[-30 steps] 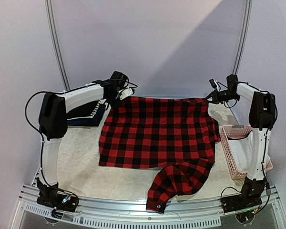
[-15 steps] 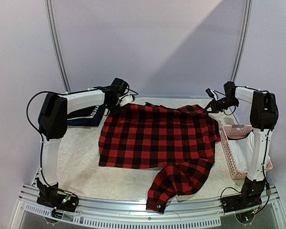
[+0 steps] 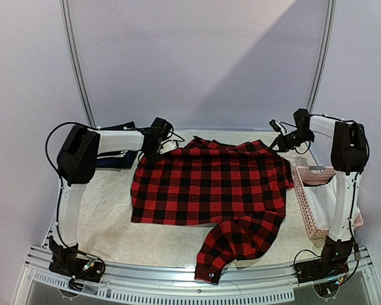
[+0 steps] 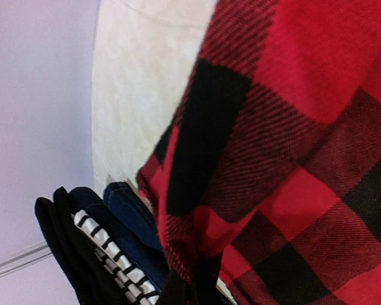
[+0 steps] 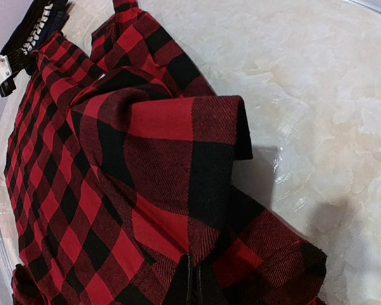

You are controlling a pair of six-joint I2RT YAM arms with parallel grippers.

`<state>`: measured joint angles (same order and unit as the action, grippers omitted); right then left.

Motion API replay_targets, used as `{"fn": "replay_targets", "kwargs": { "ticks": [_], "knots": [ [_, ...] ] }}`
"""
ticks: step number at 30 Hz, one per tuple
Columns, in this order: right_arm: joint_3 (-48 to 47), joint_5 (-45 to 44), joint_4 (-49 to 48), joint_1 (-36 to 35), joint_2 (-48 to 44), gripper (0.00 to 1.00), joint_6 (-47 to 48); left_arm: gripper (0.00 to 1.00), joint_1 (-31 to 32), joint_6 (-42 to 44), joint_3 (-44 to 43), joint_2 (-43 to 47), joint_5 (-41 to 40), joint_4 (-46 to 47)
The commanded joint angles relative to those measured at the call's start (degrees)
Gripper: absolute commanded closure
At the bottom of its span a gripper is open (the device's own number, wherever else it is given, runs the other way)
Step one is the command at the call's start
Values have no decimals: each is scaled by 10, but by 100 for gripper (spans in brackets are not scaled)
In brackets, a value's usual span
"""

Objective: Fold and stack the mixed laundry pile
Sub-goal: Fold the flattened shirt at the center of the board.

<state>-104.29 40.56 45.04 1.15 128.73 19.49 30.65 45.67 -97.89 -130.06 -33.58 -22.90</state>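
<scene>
A red-and-black plaid flannel shirt (image 3: 209, 184) lies spread over the middle of the table, one sleeve trailing to the near edge. My left gripper (image 3: 168, 147) is shut on its far left corner, and the cloth (image 4: 254, 159) fills the right half of the left wrist view down to the jaws. My right gripper (image 3: 278, 143) is shut on the far right corner, where the fabric (image 5: 178, 159) bunches up in front of the closed jaws. Both far corners are lifted and folded slightly toward me. A stack of folded navy, black and striped clothes (image 3: 114, 159) (image 4: 95, 248) sits at the far left.
A pink slatted basket (image 3: 317, 203) stands at the right edge beside the right arm. The marbled tabletop (image 5: 330, 114) shows beyond the shirt's far edge. The shirt's sleeve cuff (image 3: 209, 273) hangs at the near rail.
Both grippers moved down, lowering the shirt's far edge with them. That edge has gone from taut and straight to slack and rumpled.
</scene>
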Motion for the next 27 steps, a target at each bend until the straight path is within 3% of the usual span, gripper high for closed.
{"fn": "replay_targets", "kwargs": {
  "ticks": [1, 6, 9, 12, 16, 20, 23, 27],
  "knots": [
    [7, -35, 44, -8, -14, 99, 46, 96, 1, 2, 27, 27, 4, -24],
    [34, -50, 87, -7, -31, 93, 80, 77, 4, -35, 50, 53, 22, -80],
    [60, -65, 105, -8, -56, 76, 103, 70, 7, -40, 77, 80, 29, -79],
    [61, -74, 143, -7, -75, 63, 128, 68, 9, -56, 76, 98, 24, -93],
    [51, -72, 159, -5, -105, 58, 129, 67, 9, -107, 49, 109, 27, -123],
    [47, -93, 130, 0, -130, 56, 76, 66, -7, -233, -26, 93, 47, -206],
    [46, -101, 122, 0, -131, 56, 56, 66, -20, -364, -85, 79, 116, -289],
    [64, -78, 136, -7, -142, 56, 60, 66, -21, -512, -38, 113, 236, -275]
  ]
}}
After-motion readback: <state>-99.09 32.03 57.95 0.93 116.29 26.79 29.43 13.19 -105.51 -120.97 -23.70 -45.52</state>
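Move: Each closed gripper holds an end of the shirt's far edge; the laying-down place on the shirt is about 5 cm back and 4 cm below the left hand, and some 6 cm back, 4 cm below the right. From the left hand, the folded stack is about 13 cm left and 3 cm ahead, the shirt's far flap some 16 cm right and 8 cm ahead. The basket is around 12 cm right and 16 cm back of the right hand. Back towards the robot and slightly down go both hands, the left some 5 cm and the right nearly 7, laying the held edge onto the shirt as their fingers open and let go. Both then rise clear of the cloth, finishing above their starting height; late in the climb the left wrist rolls its left side down and turns counter-clockwise, each by roughly 20 degrees. ##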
